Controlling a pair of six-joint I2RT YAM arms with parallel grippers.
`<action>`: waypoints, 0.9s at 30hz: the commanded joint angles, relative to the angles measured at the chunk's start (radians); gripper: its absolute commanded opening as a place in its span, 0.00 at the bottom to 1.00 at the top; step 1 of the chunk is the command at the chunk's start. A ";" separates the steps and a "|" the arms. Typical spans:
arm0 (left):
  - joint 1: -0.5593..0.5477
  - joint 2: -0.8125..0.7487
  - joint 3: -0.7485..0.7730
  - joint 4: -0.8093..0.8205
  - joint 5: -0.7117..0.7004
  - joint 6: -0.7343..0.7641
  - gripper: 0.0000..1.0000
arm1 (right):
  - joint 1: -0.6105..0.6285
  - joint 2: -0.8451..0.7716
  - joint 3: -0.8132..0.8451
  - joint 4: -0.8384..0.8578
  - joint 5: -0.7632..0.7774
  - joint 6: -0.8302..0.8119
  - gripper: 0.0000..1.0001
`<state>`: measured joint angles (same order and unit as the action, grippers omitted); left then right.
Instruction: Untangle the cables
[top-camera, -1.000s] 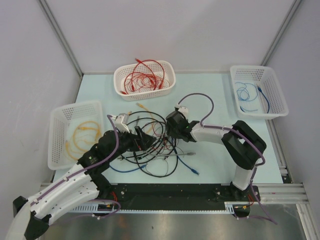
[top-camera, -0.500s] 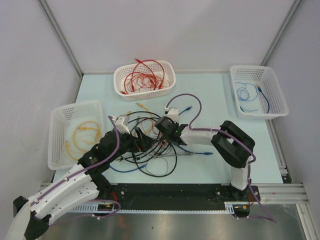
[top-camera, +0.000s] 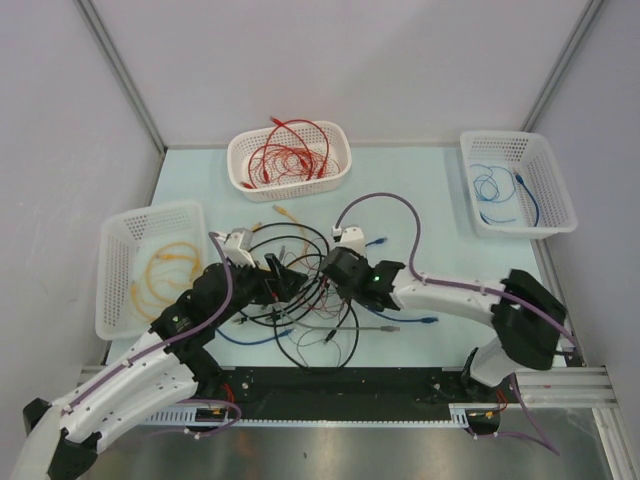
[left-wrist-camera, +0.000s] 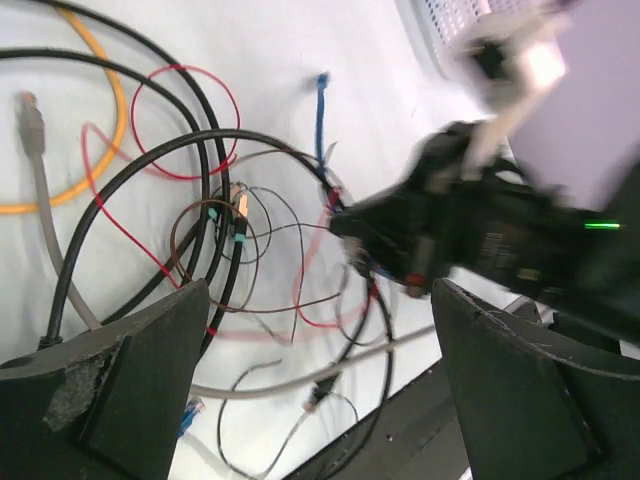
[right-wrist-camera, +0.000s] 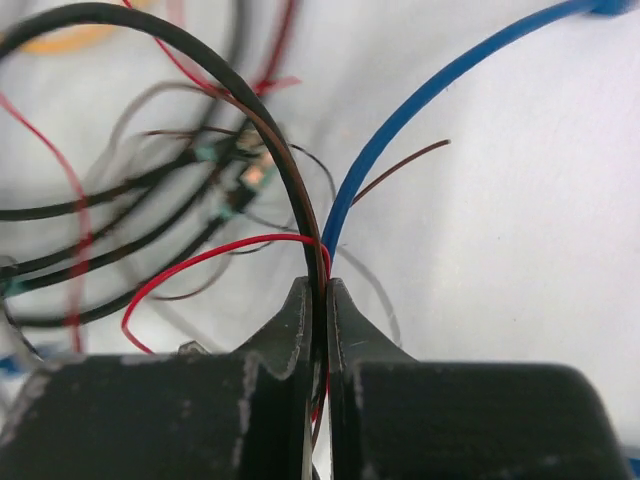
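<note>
The cables lie in a loose tangle of black, red, grey, blue and brown wires at the table's near middle. My right gripper is shut on a thin bundle of black, brown and red wires pinched between its fingertips. A blue cable rises just beside them. From above, the right gripper sits at the tangle's right side. My left gripper hangs open over the tangle's left part, its fingers wide apart with only loose wires below. The left gripper faces the right one closely.
A white basket with red cables stands at the back. Another basket at the right holds a blue cable, and a third basket at the left holds yellow ones. A yellow cable end lies behind the tangle. The black base rail runs along the near edge.
My right gripper shut on the wires and rose a little, and its elbow swung out to the right. The blue cable shifted with it. The left gripper stayed open and barely moved.
</note>
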<state>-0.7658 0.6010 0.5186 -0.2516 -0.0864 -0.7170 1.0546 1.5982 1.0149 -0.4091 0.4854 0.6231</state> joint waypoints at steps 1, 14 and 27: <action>-0.004 -0.026 0.055 0.048 -0.036 0.047 0.98 | 0.018 -0.184 0.017 -0.045 -0.021 -0.029 0.00; -0.004 -0.053 0.109 0.149 -0.116 0.102 1.00 | -0.005 -0.555 0.017 0.024 -0.163 -0.143 0.00; -0.004 0.109 0.169 0.459 0.341 0.214 0.98 | -0.018 -0.529 0.017 0.000 -0.179 -0.128 0.00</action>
<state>-0.7658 0.6231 0.6365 0.0803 0.0425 -0.5499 1.0336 1.0645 1.0153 -0.4381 0.3218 0.4995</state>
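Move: The right fingers are already shut on the cable bundle, with black, blue, red and brown strands in their grip. From that hand the teal-banded connectors of the tangle lie about 5 cm ahead, 4 cm to the left and 6 cm down; the upper blue plug is some 11 cm ahead, 7 cm right and 4 cm lower, and the loose black plug roughly 8 cm back, 3 cm left and 6 cm down. From the empty left hand, the held bundle is about 4 cm ahead, 9 cm right and 12 cm below. Keeping its pinch on the bundle, the right hand pulls steeply up and away from the connectors by about 17 cm, easing back a little towards its base while its left side rolls up and its fingertips swing outward some 25 degrees, then nearly holds still at that height. The left hand, fingers staying wide open, climbs alongside by roughly 13 cm and tips its fingers up towards level, sliding a few centimetres to its right at the end. ##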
